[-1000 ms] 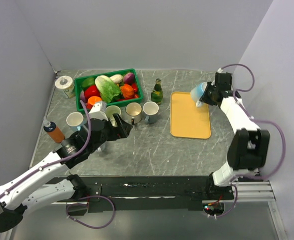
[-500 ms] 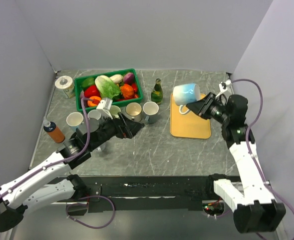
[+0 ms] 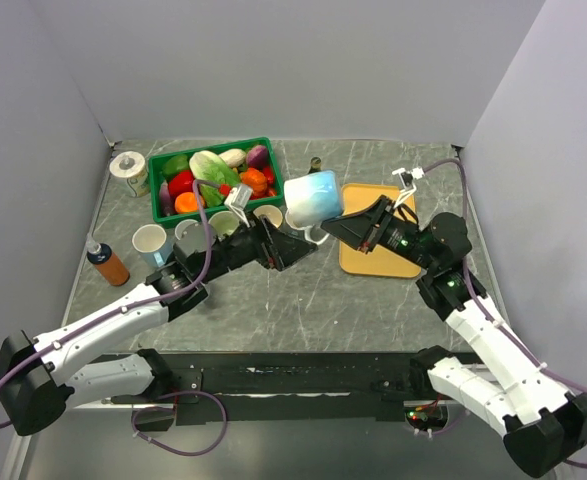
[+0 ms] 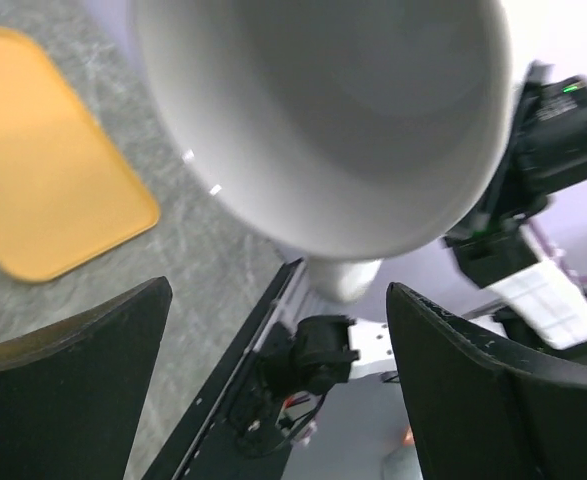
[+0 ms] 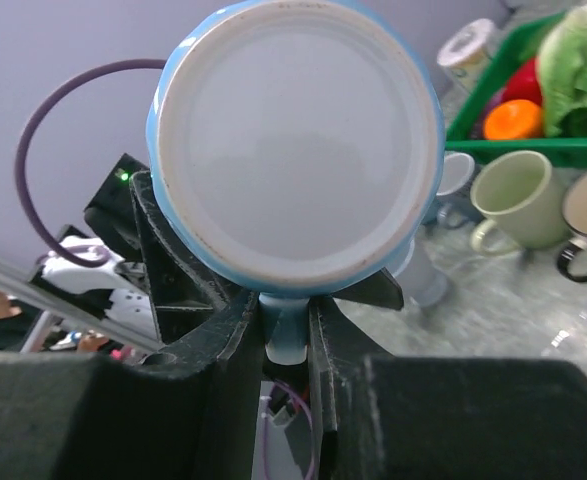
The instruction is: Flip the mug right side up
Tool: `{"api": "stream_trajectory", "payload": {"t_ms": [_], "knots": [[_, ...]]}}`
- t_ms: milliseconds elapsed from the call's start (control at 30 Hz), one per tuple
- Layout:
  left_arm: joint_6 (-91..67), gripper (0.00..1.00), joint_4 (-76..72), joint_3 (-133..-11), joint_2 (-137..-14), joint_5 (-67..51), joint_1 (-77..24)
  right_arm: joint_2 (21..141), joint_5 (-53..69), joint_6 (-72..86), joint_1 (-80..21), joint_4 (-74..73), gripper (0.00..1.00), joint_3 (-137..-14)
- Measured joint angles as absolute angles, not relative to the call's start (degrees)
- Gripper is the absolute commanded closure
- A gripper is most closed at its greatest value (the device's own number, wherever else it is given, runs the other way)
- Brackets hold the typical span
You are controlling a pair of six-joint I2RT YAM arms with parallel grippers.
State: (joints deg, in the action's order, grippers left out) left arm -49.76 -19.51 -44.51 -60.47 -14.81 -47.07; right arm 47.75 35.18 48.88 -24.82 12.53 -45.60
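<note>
My right gripper (image 3: 339, 227) holds a blue-and-white mug (image 3: 311, 195) in the air over the middle of the table. In the right wrist view its round white base (image 5: 298, 150) faces the camera, and my right gripper (image 5: 286, 335) is shut on the handle (image 5: 289, 325) below it. My left gripper (image 3: 291, 248) is open just left of and under the mug. In the left wrist view the mug's white body (image 4: 323, 110) fills the top. It hangs just beyond my left gripper (image 4: 278, 330), not between its wide-apart black fingers (image 4: 73, 380).
A green crate (image 3: 269, 180) of vegetables stands at the back left. Several mugs (image 3: 151, 242) stand in a row in front of it. An orange tray (image 3: 373, 262) lies right of centre. An orange-filled bottle (image 3: 106, 263) and a tape roll (image 3: 128, 166) sit far left.
My right arm has swung the mug from the back right, across the tray, to the middle of the table. My left arm has reached right to meet it, still open.
</note>
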Motion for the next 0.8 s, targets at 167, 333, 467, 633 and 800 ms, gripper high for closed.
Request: {"api": "stream_trajectory", "payload": {"t_ms": [167, 333, 467, 633, 800], "knots": [[-53.52, 0.19, -25.78, -44.31, -60.36, -15.66, -47.07, 50.17, 34.81, 52.01, -27.31, 19.68, 1.0, -44.25], [-56.47, 0.35, -30.96, -42.7, -59.18, -15.16, -47.11, 51.59, 33.17, 53.91, -29.78, 23.49, 1.0, -43.53], [-56.75, 0.53, -31.77, -42.57, -58.74, -14.46, -47.13, 52.1, 32.14, 54.74, -31.68, 25.93, 1.0, -43.46], [-56.97, 0.87, -32.05, -42.39, -58.19, -13.52, -47.22, 52.21, 31.03, 55.0, -32.56, 27.49, 1.0, -43.42], [-56.9, 0.99, -31.59, -42.35, -57.3, -12.21, -47.24, 52.51, 30.41, 54.83, -32.75, 28.45, 1.0, -43.35]]}}
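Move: The mug's handle is just above the open left hand, about 4 cm up and 2 cm to its right. The tray lies on the table some 20 cm ahead, 20 cm right and 27 cm below; the brown-rimmed mug is about 20 cm ahead, 10 cm left and 24 cm below. The right hand still grips the handle; the left fingertips lie about 4 cm left of that hand, 4 cm below and 1 cm back. Left hand rises some 5 cm and pinches the mug's handle as the right brings it 3 cm left. ##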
